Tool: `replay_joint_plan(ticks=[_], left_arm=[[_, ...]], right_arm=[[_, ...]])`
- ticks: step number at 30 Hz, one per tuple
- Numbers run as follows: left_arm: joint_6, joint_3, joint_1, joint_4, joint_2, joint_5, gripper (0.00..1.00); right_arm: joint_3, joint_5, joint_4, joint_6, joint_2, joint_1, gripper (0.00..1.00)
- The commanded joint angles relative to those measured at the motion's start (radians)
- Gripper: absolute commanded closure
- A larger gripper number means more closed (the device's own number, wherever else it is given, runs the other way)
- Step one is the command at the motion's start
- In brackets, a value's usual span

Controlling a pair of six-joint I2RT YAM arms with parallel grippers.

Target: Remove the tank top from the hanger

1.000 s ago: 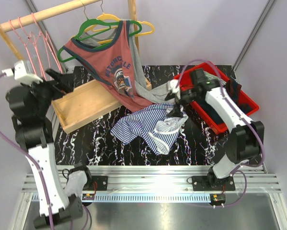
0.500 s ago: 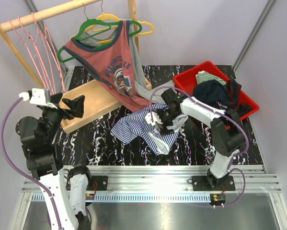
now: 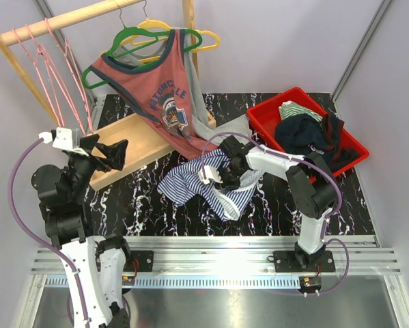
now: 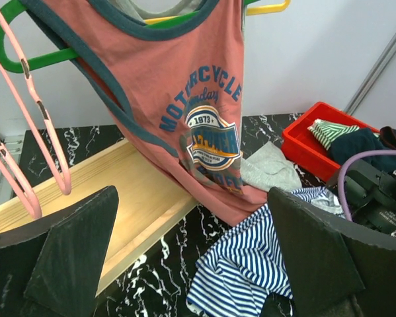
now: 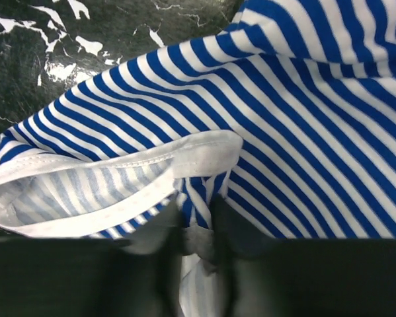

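A red tank top with a motorcycle print hangs on a green hanger from the wooden rail, its hem trailing onto the table. It also shows in the left wrist view with the green hanger. My left gripper is open and empty, above the wooden tray, left of and below the tank top; its fingers frame the view. My right gripper is down on a blue-and-white striped garment and shut on a fold of it.
A wooden tray lies under the rail. Pink hangers and a yellow hanger hang on the rail. A grey garment lies behind the tank top's hem. A red bin with clothes stands at the right.
My right gripper has moved left from beside the red bin onto the striped garment. My left arm has dropped lower and swung right, over the wooden tray.
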Motion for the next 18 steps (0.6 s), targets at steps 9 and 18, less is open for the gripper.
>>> replay_joint_plan(ticks=[9, 18], left_arm=[[-0.082, -0.020, -0.001, 0.207, 0.020, 0.047, 0.01], [-0.215, 0.025, -0.001, 0.340, 0.079, -0.005, 0.01]], right_arm=[[0.092, -0.195, -0.046, 0.354, -0.337, -0.149, 1.00], [0.297, -0.242, 0.268, 0.752, -0.519, -0.454, 1.00]])
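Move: The blue-and-white striped tank top lies directly under the right hand, its middle about 2 cm to the left and 2 cm below, with cloth already between the half-closed fingers. The grey top's end rests on the table some 16 cm ahead and 3 cm right of that hand. The red bin's middle is about 17 cm ahead and 26 cm right. From the left hand, the striped tank top lies about 3 cm ahead, 26 cm right and 36 cm below. Pinching the striped tank top by its white-edged part, the right fingers shut fully and keep hold while the hand whips it up nearly 30 cm, also some 9 cm forward and 8 cm right. The wrist turns clockwise and swings the downward fingers up towards level, pointing left and forward. The open left hand rises about 3 cm. ##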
